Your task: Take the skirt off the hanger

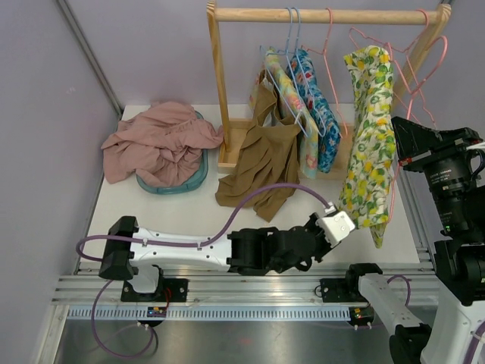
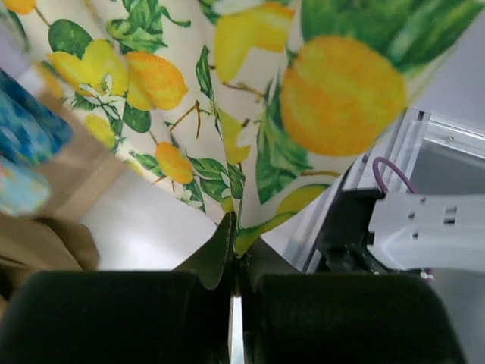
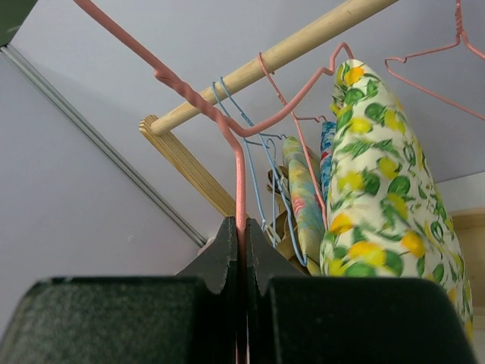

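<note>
The lemon-print skirt hangs on a pink wire hanger at the right end of the wooden rod. My left arm reaches across the table, and the left gripper is shut on the skirt's bottom hem, which is pinched between the black fingers. At the right edge, my right gripper is shut on an upright stretch of the pink hanger's wire. That wire bends away towards the top of the skirt.
Beside the skirt, several garments hang on blue hangers: a brown one trailing onto the table and floral ones. The rack's wooden post stands mid-table. A pink cloth heap fills a teal basin at back left.
</note>
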You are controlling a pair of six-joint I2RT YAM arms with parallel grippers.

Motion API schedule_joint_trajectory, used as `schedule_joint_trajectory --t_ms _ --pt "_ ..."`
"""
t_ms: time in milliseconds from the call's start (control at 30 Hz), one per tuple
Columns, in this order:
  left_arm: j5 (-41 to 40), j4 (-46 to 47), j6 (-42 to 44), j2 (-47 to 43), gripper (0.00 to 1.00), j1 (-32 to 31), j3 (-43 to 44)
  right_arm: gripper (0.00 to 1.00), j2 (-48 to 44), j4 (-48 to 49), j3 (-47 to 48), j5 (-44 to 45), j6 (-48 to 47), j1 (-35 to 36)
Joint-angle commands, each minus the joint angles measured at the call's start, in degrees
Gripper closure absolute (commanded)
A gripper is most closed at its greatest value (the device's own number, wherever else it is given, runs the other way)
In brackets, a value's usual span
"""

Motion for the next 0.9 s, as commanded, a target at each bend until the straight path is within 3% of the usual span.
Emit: schedule_joint_trajectory --t_ms 0,200,367,500,733,867 --pt "0.9 1.1 -10.1 -1.9 1.00 -2.9 -10.8 1.00 2.9 3.9 6.1 1.8 -2.1 0.2" --pt "0.2 3.4 -21.6 0.3 1.00 -9.5 -26.0 1.00 6.3 2.6 11.5 3.9 -2.2 0.3" --pt "-4.2 -2.7 -27.8 0.2 1.00 -14.9 -27.5 1.00 7.8 3.4 10.9 4.9 -2.3 0.2" --pt "-10.2 -14.7 -28.9 -5.6 1.00 -15.4 -23.5 1.00 9.1 5.1 7.8 4.2 -1.7 0.2" --pt "-28.5 -37.9 -20.1 -22.7 1.00 -13.8 -8.6 1.00 16.2 10.2 3.6 3.6 -1.5 0.2" --pt "-30.0 -45.4 -14.1 -29.3 1.00 -4.8 -2.0 1.00 20.3 11.8 4.3 3.7 -0.6 0.2"
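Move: The left hand pinches the lemon skirt's hem; the skirt's middle is about 10 cm ahead, 2 cm right and 14 cm above. The pink skirt pile lies some 35 cm ahead, 47 cm left and 25 cm below that hand. The right hand holds the hanger's neck, with the rack bar about 25 cm straight ahead and 5 cm higher, and the blue skirt roughly 17 cm ahead, 14 cm left, 18 cm lower. Left yanks the pinched skirt some 24 cm down-back, then up-left; right carries the hanger forward towards the bar. ##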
